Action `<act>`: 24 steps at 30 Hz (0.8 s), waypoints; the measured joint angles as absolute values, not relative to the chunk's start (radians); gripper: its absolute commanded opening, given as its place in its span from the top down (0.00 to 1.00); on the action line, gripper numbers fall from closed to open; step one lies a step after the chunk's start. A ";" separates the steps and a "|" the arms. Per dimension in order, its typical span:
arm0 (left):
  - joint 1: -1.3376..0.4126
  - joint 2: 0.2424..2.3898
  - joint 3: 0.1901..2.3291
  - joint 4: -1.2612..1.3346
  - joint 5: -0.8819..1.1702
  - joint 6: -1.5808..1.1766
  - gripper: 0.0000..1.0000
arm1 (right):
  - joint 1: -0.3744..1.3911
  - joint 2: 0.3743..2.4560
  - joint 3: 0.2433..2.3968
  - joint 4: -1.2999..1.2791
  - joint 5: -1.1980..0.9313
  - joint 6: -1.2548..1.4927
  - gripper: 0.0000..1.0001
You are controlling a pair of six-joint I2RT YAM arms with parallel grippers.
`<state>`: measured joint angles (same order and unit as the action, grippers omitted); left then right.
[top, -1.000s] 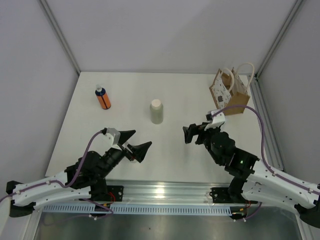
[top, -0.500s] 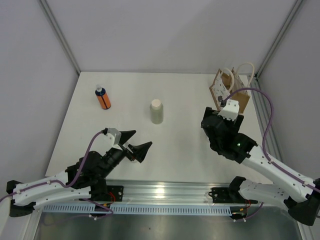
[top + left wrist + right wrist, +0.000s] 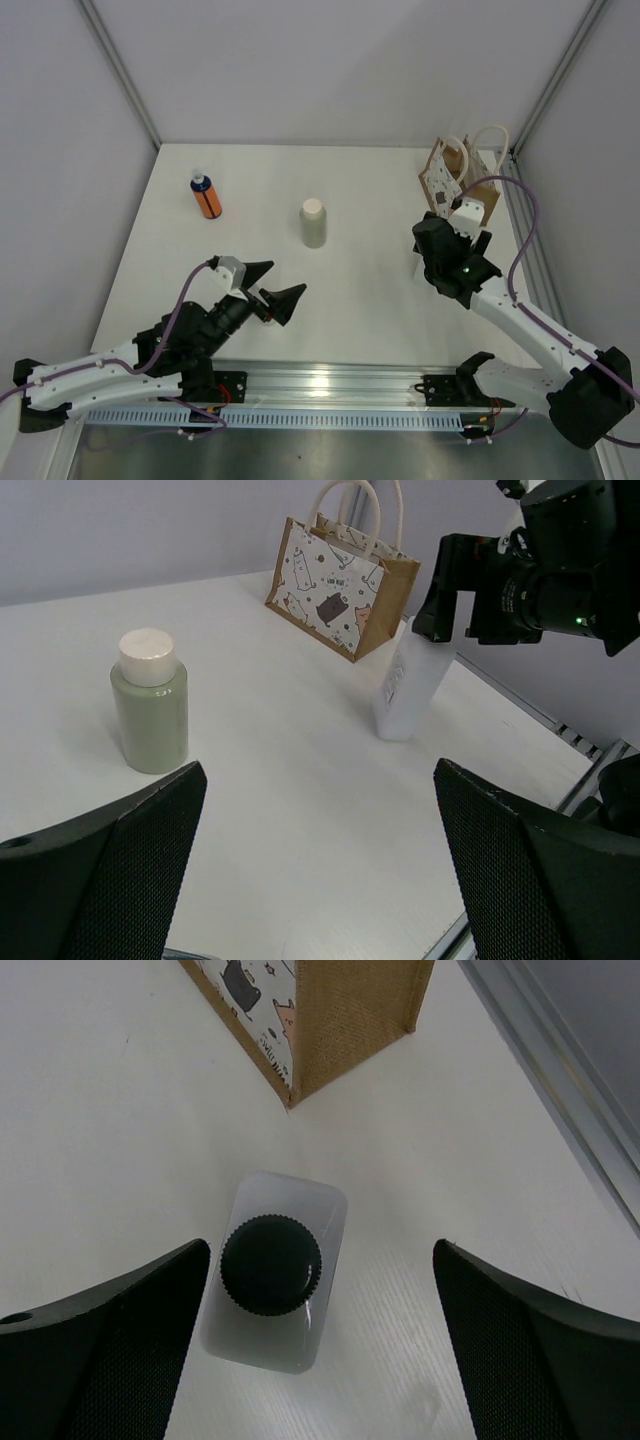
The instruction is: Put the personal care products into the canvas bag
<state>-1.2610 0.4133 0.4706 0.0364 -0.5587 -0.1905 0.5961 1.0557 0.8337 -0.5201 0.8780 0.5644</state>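
The canvas bag (image 3: 460,184) stands upright at the back right, its white printed side facing the table's middle; it also shows as the bag (image 3: 345,588) and the bag (image 3: 330,1020). An orange bottle (image 3: 206,196) stands at the back left. A pale green bottle with a cream cap (image 3: 314,223) stands mid-table, also seen as the green bottle (image 3: 150,702). A clear bottle with a black cap (image 3: 272,1270) stands just in front of the bag, also seen as the clear bottle (image 3: 408,690). My right gripper (image 3: 320,1260) hangs open above it, pointing down, right gripper (image 3: 436,250). My left gripper (image 3: 318,770) is open and holds nothing, left gripper (image 3: 272,292).
A metal rail (image 3: 560,1070) runs along the table's right edge beside the bag. Grey walls close in the back and sides. The arm bases sit on the metal bar (image 3: 330,385) at the near edge.
My right arm has swung from the table's middle to the right and tipped its gripper downward over the clear bottle by the bag. The left arm has barely moved.
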 measured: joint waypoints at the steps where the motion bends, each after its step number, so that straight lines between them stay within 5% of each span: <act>1: -1.261 0.414 0.471 0.038 -0.559 -0.191 0.01 | 0.585 1.069 0.831 -0.507 0.871 0.561 0.03; 14: -1.261 0.432 0.471 0.042 -0.572 -0.183 0.01 | 0.566 1.226 0.823 -0.384 0.810 0.537 0.12; 21: -1.261 0.432 0.471 0.042 -0.572 -0.183 0.01 | 0.565 1.230 0.818 -0.394 0.827 0.540 0.40; 24: -1.261 0.432 0.471 0.042 -0.572 -0.183 0.01 | 0.565 1.213 0.803 -0.390 0.825 0.537 0.44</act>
<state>-1.2613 0.4316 0.4706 0.0422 -0.5720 -0.1833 0.5652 1.2125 0.8032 -0.3904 0.8253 0.5369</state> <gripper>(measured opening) 0.993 0.585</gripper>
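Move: The white bottle with the black cap stands about 3 cm ahead of the right hand and 1 cm to its left, its middle some 9 cm below. The canvas bag is roughly 18 cm beyond that bottle and 10 cm to its right; the green bottle stands about 12 cm ahead of the right hand and 32 cm to its left, some 10 cm lower. From the left hand, the white bottle is about 17 cm ahead, 30 cm right and 18 cm below. The white bottle is taken between the right fingers: the right hand sinks about 4 cm while pushing forward some 2.5 cm and slightly left, bringing the open fingers astride its upper part, just under the black cap, and tipping down about 5 degrees. It then nearly stops and the fingers close to a little over half open, both pads coming up against the bottle's sides. ##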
